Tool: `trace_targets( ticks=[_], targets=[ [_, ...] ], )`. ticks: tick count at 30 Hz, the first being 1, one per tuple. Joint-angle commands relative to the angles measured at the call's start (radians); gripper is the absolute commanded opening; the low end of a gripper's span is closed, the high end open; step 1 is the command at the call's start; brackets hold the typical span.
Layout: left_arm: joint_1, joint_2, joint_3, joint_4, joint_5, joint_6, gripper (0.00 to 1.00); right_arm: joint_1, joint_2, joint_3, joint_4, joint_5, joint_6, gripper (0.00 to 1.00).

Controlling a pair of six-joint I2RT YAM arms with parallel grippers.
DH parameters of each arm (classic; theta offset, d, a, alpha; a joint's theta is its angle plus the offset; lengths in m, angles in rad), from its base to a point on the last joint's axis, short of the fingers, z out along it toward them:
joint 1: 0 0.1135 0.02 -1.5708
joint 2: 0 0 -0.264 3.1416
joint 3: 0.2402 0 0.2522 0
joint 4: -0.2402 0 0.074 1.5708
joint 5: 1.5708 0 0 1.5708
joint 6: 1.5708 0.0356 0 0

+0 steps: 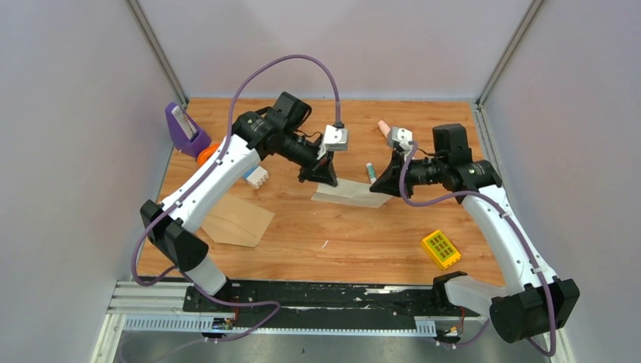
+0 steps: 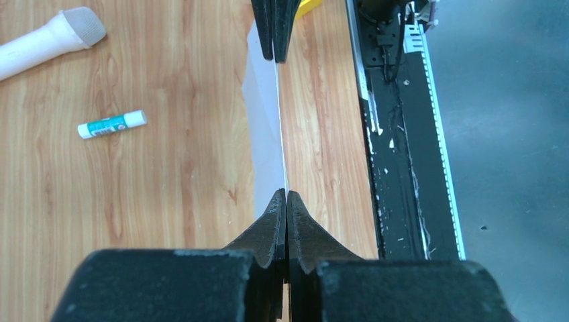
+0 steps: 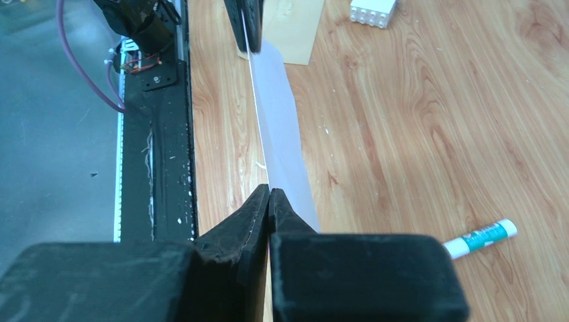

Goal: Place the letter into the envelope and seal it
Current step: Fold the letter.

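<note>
The letter (image 1: 349, 193), a pale thin sheet, hangs stretched between both grippers well above the middle of the table. My left gripper (image 1: 323, 178) is shut on its left end and my right gripper (image 1: 382, 186) is shut on its right end. In the left wrist view the letter (image 2: 265, 134) runs edge-on from my left gripper (image 2: 286, 195) to the other jaws at the top. The right wrist view shows the letter (image 3: 282, 134) leaving my right gripper (image 3: 269, 191). The tan envelope (image 1: 238, 221) lies flat on the table at the left, its corner showing as envelope (image 3: 292, 30).
A glue stick (image 1: 371, 171) lies behind the letter. A purple holder (image 1: 181, 128), an orange item (image 1: 205, 153) and a white block (image 1: 257, 178) sit at the back left. A yellow object (image 1: 441, 249) lies front right. A white handle-shaped item (image 2: 47, 40) lies at the back.
</note>
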Motion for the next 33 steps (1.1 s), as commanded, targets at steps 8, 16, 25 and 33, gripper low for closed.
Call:
trace_targets(
  ticks=[8, 16, 25, 33],
  targets=[
    [0.066, -0.057, 0.085, -0.111, -0.012, 0.057, 0.0, -0.138, -0.018, -0.018, -0.102, 0.008, -0.101, 0.04],
    [0.088, -0.06, 0.099, -0.134, -0.016, 0.075, 0.0, -0.198, -0.014, -0.017, -0.135, -0.002, -0.146, 0.04],
    [0.088, -0.066, 0.099, -0.145, -0.003, 0.08, 0.0, -0.214, -0.013, 0.0, -0.152, 0.06, -0.184, 0.2],
    [0.089, -0.06, 0.057, -0.108, 0.072, 0.026, 0.0, -0.148, -0.059, 0.085, -0.131, -0.044, -0.154, 0.78]
  ],
)
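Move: Between the two hands, roughly 9 cm apart, hangs the folded letter, both sets of fingers already on its upper edge; its middle lies about 4 cm to the left hand's right and 5 cm to the right hand's left, 3 cm below each. From the left hand the envelope is some 31 cm left, 8 cm ahead. The glue stick lies 4 cm right of the right hand and 24 cm ahead; envelope and glue stick are on the table, about 25 cm down. Drawing apart with the letter between them: the right hand slides its nearly shut fingers off along the edge, about 5.5 cm right, a little forward and down, turning some 10 degrees clockwise, then opens wide and eases back slightly left and up. The left keeps its pinch and carries the letter about 3 cm left while rising 2 cm. ##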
